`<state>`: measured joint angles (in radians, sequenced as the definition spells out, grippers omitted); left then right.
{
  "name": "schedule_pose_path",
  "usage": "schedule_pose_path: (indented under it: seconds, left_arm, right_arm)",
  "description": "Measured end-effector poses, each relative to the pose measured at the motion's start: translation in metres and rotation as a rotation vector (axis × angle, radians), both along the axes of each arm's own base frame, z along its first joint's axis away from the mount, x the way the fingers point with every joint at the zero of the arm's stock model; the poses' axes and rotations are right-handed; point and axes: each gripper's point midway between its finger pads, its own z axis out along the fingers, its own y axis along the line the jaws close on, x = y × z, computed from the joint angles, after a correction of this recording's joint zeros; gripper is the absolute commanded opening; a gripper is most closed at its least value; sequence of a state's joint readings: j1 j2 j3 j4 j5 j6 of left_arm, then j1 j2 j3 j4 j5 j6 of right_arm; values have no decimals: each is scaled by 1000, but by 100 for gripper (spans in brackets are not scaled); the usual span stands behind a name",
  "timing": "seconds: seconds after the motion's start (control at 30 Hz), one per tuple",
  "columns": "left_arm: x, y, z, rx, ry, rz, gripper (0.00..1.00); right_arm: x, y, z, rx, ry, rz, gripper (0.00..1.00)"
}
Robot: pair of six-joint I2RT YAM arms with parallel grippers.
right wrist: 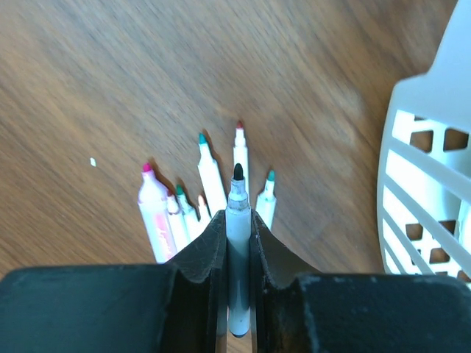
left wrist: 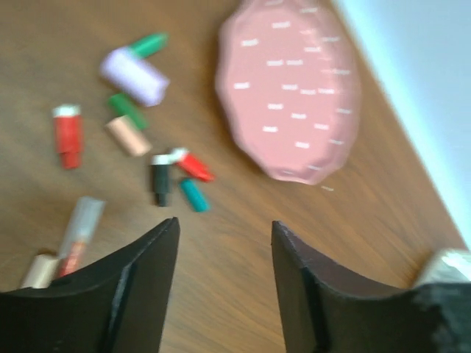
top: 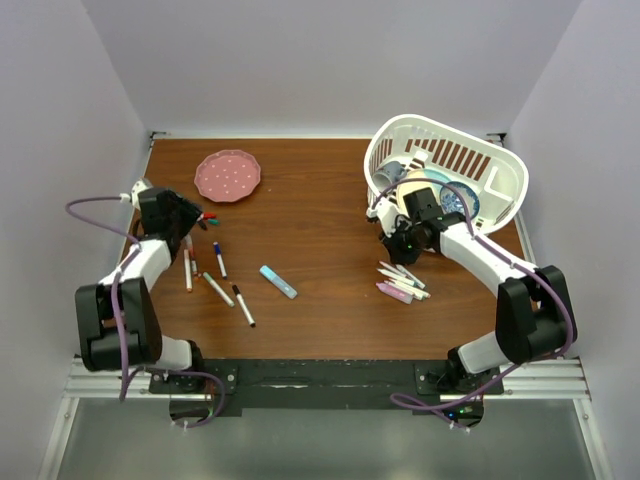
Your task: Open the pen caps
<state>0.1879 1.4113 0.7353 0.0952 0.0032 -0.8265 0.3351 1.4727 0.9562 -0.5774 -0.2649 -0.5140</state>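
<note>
Several loose pen caps lie on the wood ahead of my left gripper (left wrist: 224, 222): a black one (left wrist: 161, 180), a teal one (left wrist: 194, 195), red ones (left wrist: 68, 132), a purple one (left wrist: 135, 75) and green ones. The left jaws stand open with nothing between them, near the table's left edge (top: 193, 218). My right gripper (right wrist: 237, 215) is shut on a white uncapped pen (right wrist: 237, 198) with a black tip, held above a pile of uncapped pens (right wrist: 199, 198) at the right (top: 402, 283). Capped pens (top: 218, 289) and a blue highlighter (top: 279, 281) lie at centre-left.
A pink dotted plate (left wrist: 294, 88) sits just beyond the caps, at the back left (top: 228, 175). A white slotted basket (top: 445, 165) holding dishes stands at an angle at the back right, close to the right arm (right wrist: 427, 169).
</note>
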Motion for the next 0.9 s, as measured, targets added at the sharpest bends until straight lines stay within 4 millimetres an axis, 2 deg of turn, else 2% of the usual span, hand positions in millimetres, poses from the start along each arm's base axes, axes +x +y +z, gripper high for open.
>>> schedule_pose_path:
  seconds: [0.07, 0.17, 0.27, 0.37, 0.47, 0.6, 0.7, 0.83, 0.9]
  left_arm:
    - [0, -8, 27, 2, -72, -51, 64]
    - [-7, -28, 78, 23, -228, -175, 69]
    - [-29, -53, 121, 65, -386, -322, 71]
    - [-52, -70, 140, 122, -466, -430, 73]
    - [-71, -82, 142, 180, -500, -503, 76]
    - [-91, -101, 129, 221, -493, -584, 77]
    - [-98, -114, 124, 235, -484, -635, 77]
    - [-100, -116, 120, 249, -469, -645, 78]
    - [-100, -116, 118, 251, -458, -646, 79]
  right_arm:
    - [-2, -3, -3, -17, 4, -1, 15]
    - [-6, -9, -8, -42, 14, -1, 18]
    - [-9, -13, -14, -67, 28, -3, 22]
    - [-10, -18, -22, -97, 47, -6, 25]
    - [-12, -22, -32, -126, 71, -10, 28]
    - [-16, -25, -39, -144, 97, -11, 28]
    - [-18, -26, -39, -149, 103, -8, 30]
    - [-20, -27, -34, -150, 95, 2, 35]
    - [-19, -27, -25, -141, 68, 10, 37]
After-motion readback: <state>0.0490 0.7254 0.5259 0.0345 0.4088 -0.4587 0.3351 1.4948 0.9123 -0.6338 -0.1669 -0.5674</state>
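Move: From the right hand, which holds the uncapped black-tipped pen, its resting gap among the open pens is about 2 cm back, 3 cm right and 4 cm down. The pink highlighter lies some 8 cm back and 1 cm left, the basket's middle 18 cm ahead and 12 cm right. From the empty left hand the light-blue highlighter is about 14 cm back, 18 cm right and 8 cm down; the black cap lies 1 cm back and 1 cm right. Lowering the black-tipped pen some 4 cm while easing right and back, the right hand brings it down between the red-tipped and front green-tipped pens, opens to let go and starts to lift. The already empty left hand rises from the loose caps, draws back and right about 10 cm each, turns clockwise, tips its fingers up and opens wider. ##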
